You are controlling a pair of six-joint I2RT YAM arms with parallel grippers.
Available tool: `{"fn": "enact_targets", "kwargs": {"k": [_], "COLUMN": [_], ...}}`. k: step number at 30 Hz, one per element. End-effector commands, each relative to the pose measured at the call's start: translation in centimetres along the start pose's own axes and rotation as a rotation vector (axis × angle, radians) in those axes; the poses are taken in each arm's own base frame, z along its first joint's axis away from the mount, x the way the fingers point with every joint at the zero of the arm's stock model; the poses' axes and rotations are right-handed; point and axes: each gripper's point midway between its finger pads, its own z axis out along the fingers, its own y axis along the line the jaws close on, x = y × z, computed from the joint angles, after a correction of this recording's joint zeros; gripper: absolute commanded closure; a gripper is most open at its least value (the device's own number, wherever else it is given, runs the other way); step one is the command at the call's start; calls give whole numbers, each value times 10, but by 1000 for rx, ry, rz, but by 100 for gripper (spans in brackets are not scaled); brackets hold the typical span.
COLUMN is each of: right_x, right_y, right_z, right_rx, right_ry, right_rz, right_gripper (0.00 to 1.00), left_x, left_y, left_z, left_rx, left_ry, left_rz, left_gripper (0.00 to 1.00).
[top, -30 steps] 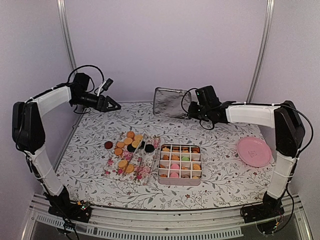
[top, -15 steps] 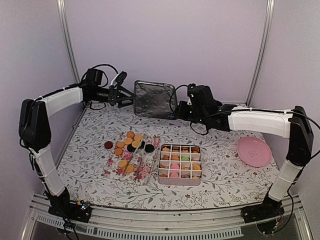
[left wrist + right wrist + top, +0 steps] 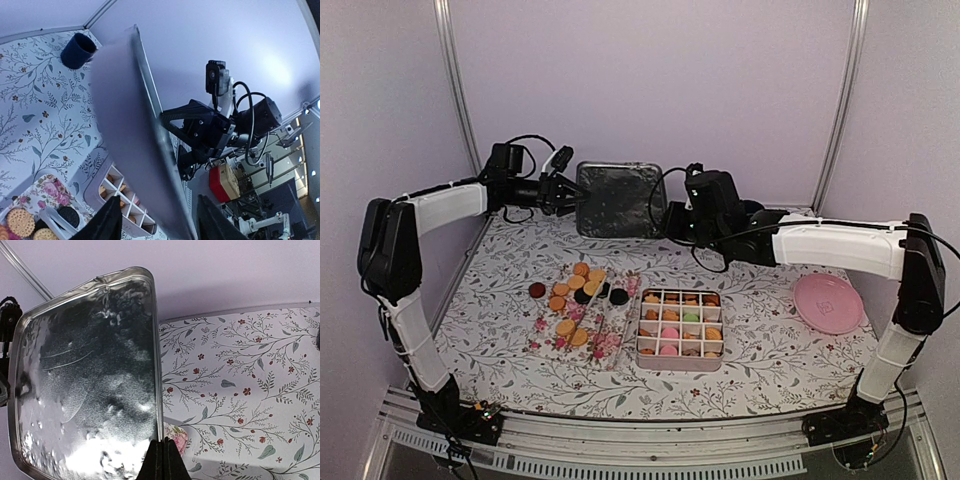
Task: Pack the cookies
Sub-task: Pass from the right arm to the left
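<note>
Several round cookies [image 3: 575, 285], orange and dark, lie on a floral tray [image 3: 610, 340]. More cookies [image 3: 680, 322] fill the compartments of the pink tin box [image 3: 682, 362]. The silver tin lid [image 3: 620, 200] hangs upright above the table's back. My right gripper [image 3: 670, 215] is shut on its right edge; the right wrist view shows the closed gripper [image 3: 164, 442] pinching the lid [image 3: 85, 380]. My left gripper [image 3: 570, 193] is at the lid's left edge. In the left wrist view the gripper [image 3: 159, 198] straddles the lid [image 3: 135, 125], and a gap shows beside the left finger.
A pink plate [image 3: 828, 303] lies on the right side of the floral tablecloth. A dark blue cup [image 3: 77, 50] stands at the back right. White walls close off the back and sides.
The right arm has carried the lid up and to the left, turning it upright. The left arm has swung right to the lid's left edge, and its jaws have narrowed around it.
</note>
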Motion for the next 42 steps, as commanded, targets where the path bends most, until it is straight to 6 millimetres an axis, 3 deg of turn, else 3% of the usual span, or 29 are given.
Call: {"fn": "enact_targets", "kwargs": {"k": [1, 5, 10, 19, 25, 27, 30, 33, 37, 42], "right_x": [-24, -22, -23, -22, -25, -24, -25, -27, -38, -50], "right_y": [26, 31, 36, 57, 64, 66, 64, 61, 53, 50], "right_z": [-11, -12, -14, -22, -25, -26, -30, -38, -53, -83], "right_rx": [-31, -27, -29, -76, -94, -102, -107, -127, -201, -319], "right_ry": [-84, -94, -107, -148, -171, -171, -170, -158, -114, -80], "right_rz": [-8, -31, -49, -122, -145, -152, -150, -141, -82, 5], "right_gripper": [100, 100, 100, 95, 93, 84, 58, 41, 29, 25], "left_x": [-2, 0, 4, 6, 8, 8, 4, -7, -24, -40], "left_y": [1, 6, 10, 7, 9, 11, 10, 6, -7, -24], "left_z": [1, 1, 2, 3, 2, 1, -2, -5, -12, -24], "left_rx": [-18, -42, -55, -23, -38, -43, -51, -80, -148, -323], "left_ry": [-8, -1, 11, 31, 37, 35, 33, 36, 56, 134], "left_rz": [19, 8, 0, 1, 5, 7, 24, 89, 248, 565], "left_gripper": [57, 71, 75, 99, 100, 100, 100, 100, 100, 100]}}
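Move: Between the two hands hangs the tray, held upright: its middle is about 9 cm to the right of the left hand at nearly the same height, and some 10 cm to the left of the right hand, 2 cm ahead and 3 cm up. From the left hand, the cookie mat lies roughly 11 cm back, 1 cm left and 26 cm below; the compartment box 18 cm back, 23 cm right and 24 cm below. Closing around the tray's left edge while hardly shifting, the left fingers pinch it as the right hand still grips the right side and eases up and back. The right fingers then open and let go, that hand ending about 6 cm higher and 3 cm back; the left hand finally lifts, with a little forward travel, turning the tray nearly 20 degrees. ##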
